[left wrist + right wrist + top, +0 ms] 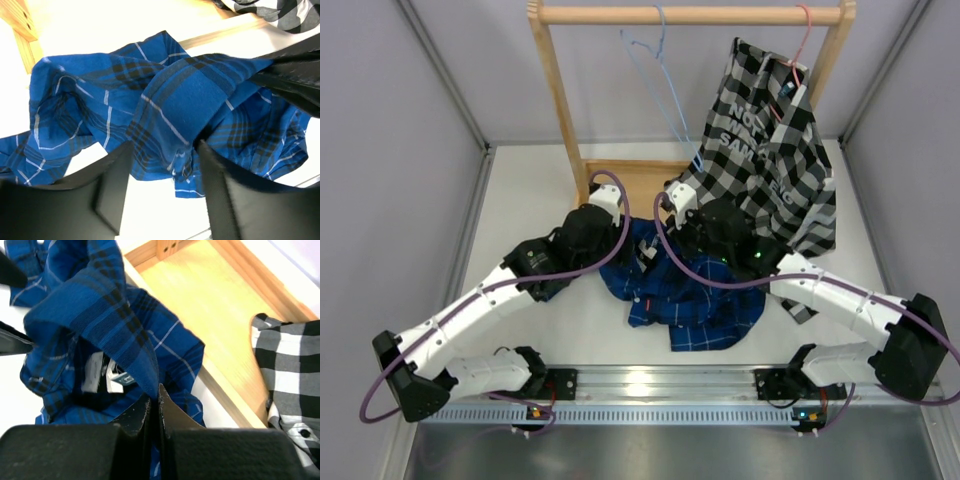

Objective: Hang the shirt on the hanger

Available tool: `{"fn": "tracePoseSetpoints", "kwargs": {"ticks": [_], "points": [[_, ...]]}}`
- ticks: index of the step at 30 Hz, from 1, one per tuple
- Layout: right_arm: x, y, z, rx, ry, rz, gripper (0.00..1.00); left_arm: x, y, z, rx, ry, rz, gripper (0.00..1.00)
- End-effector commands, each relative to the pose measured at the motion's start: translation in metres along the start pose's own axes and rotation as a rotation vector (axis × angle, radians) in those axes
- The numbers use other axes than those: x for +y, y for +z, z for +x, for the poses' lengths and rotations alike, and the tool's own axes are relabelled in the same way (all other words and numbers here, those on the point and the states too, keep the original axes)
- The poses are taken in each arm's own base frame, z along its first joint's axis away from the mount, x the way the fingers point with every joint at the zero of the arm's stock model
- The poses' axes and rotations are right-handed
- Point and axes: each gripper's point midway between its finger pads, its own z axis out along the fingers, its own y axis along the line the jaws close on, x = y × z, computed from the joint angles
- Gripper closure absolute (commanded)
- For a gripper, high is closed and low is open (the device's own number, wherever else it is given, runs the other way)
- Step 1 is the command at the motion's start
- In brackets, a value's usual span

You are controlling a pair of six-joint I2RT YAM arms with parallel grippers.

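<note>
The dark blue plaid shirt [685, 300] lies crumpled on the white table between my two arms. The thin light-blue hanger [660, 90] hangs bare on the rack's top rail, behind the shirt. My right gripper [158, 396] is shut on a raised fold of the shirt [100, 305], next to its neck label [107, 374]. My left gripper [162, 167] stands open just in front of the bunched cloth [170, 100]. A hem corner hangs between its fingertips, which do not pinch it. In the left wrist view the right gripper [292, 75] reaches in from the right.
A wooden rack [555, 90] stands at the back, with its base board [635, 180] right behind the shirt. A black-and-white checked shirt [775, 150] on a pink hanger [805, 40] hangs at the rail's right end, draping behind my right arm. Grey walls close both sides.
</note>
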Motion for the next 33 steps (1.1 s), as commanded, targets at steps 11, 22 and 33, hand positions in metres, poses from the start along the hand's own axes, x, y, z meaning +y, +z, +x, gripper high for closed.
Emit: {"fn": "tracePoseSetpoints", "kwargs": {"ticks": [11,22,33], "points": [[0.0,-0.008,-0.05,-0.076,0.066,0.013,1.0,-0.015,0.026,0.003,-0.044,0.082,0.066,0.48],[0.019,-0.012,-0.054,-0.081,0.092,-0.102,1.0,-0.008,0.043,0.015,-0.057,0.129,0.04,0.7],[0.027,-0.014,-0.028,-0.022,0.221,-0.128,0.89,-0.022,0.001,0.013,-0.023,0.015,0.152,1.0]]}}
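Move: A slack fold of the shirt, running down from the right fingers, lies about 2 cm ahead of the open left hand, 2 cm to its right and 4 cm below. The white neck tag sits roughly 3 cm ahead, 5 cm right and 12 cm below; the wooden rack base is about 16 cm ahead, 6 cm right and 15 cm down. From the right hand, which already grips the shirt, the fold is some 7 cm left, 2 cm back and 2 cm below. Sinking nearly 5 cm onto the hanging fold, edging forward and right, the left hand shuts its open fingers on the cloth close beside the right fingers, then eases up and back a centimetre. The right hand keeps its pinch, first lifting about 2.5 cm, then drifting back and left towards the left hand as its wrist tilts some 10 degrees. ##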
